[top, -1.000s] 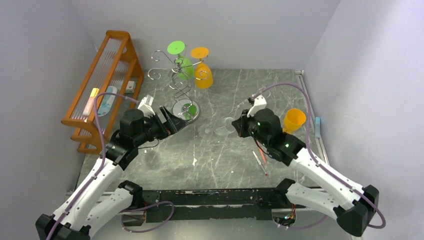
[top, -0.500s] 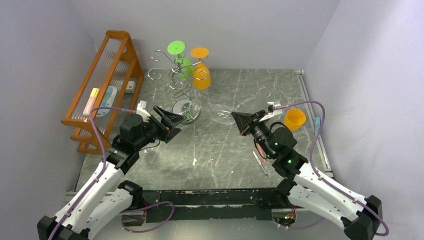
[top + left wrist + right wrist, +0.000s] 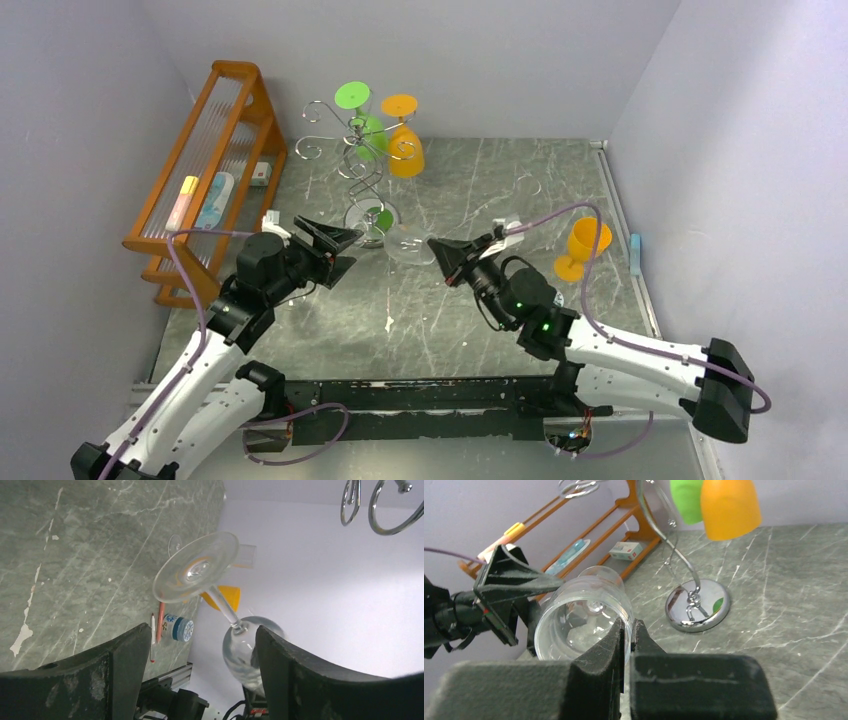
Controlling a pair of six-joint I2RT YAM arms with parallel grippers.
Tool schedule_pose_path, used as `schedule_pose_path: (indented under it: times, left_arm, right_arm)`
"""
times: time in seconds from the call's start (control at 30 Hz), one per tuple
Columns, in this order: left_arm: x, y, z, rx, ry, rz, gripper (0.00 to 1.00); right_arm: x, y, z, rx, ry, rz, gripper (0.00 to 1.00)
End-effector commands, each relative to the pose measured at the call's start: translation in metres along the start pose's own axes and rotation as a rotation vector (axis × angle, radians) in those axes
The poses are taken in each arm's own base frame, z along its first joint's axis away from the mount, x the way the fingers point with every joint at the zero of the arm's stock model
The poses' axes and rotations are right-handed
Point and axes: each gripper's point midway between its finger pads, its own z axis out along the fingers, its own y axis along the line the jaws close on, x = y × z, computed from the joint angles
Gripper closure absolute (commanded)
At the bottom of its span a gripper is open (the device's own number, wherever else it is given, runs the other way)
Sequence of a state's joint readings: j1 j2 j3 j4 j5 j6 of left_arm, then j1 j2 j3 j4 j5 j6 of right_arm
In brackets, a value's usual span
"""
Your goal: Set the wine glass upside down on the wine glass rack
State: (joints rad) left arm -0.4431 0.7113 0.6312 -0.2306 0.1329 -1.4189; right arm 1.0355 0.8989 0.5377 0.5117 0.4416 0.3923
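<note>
A clear wine glass [image 3: 405, 243] hangs in the air in front of the wine glass rack [image 3: 365, 160], lying roughly sideways. My right gripper [image 3: 437, 250] is shut on the rim of its bowl [image 3: 579, 615], one finger inside and one outside. The round foot [image 3: 197, 567] points toward my left gripper [image 3: 345, 250]. That gripper [image 3: 197, 632] is open, and the stem and bowl [image 3: 247, 650] show just beyond its right finger without touching it. The rack is a silver wire stand with a round mirrored base [image 3: 697, 611].
A green glass [image 3: 362, 125] and an orange glass [image 3: 405, 150] hang upside down on the rack. Another orange glass [image 3: 585, 245] stands upright on the table at the right. An orange wooden slatted rack [image 3: 210, 170] lines the left wall. Pens [image 3: 520, 325] lie near my right arm.
My right arm has swung left and lifted the clear glass from the table's right side toward the left gripper. The left gripper has stayed at the same height and its fingers have narrowed a little.
</note>
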Motion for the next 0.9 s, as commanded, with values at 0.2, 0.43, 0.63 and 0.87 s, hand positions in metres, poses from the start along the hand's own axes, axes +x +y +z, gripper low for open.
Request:
schedule_pose_path:
  times: [0.2,0.43,0.63,0.87]
  left_arm:
    - [-0.012,-0.001,-0.002,-0.019,-0.068,-0.09,0.29]
    - [-0.006,0.004,0.005,-0.028,-0.035,-0.139,0.34]
    - [-0.003,-0.003,0.005,0.007,-0.014,-0.215,0.49]
    - [0.003,-0.006,0.007,0.021,0.031,-0.253,0.81]
  right_arm:
    - [-0.02,0.048,0.005,-0.008,-0.153,-0.116,1.0]
    - [-0.009,0.069,0.001,-0.034,-0.182,-0.146,1.0]
    - [0.001,0.08,0.001,-0.055,-0.186,-0.161,1.0]
    - [0.01,0.087,0.002,-0.069,-0.189,-0.178,1.0]
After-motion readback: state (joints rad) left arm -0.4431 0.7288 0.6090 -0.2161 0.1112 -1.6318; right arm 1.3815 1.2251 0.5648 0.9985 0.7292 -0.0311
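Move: The clear wine glass hangs by its rim in the right fingers. From the open left hand its stem is about 4 cm ahead, 6 cm right and 1 cm lower. The left gripper is some 14 cm left of the right hand, 1 cm ahead and 4 cm lower. From the left hand, the wine glass rack stands roughly 19 cm straight ahead, its middle 6 cm lower; the hung orange glass is some 21 cm ahead, 8 cm right, level. Left and back the right hand carries the clear glass, about 8 cm at steady height and slowing at the end, tilting its fingertips up some 15 degrees and feeding the stem foot-first between the left fingers. The left hand stays nearly in place, turning slightly, and closes from wide open to about a quarter open around the stem just below the foot; the right keeps its pinch on the rim. ##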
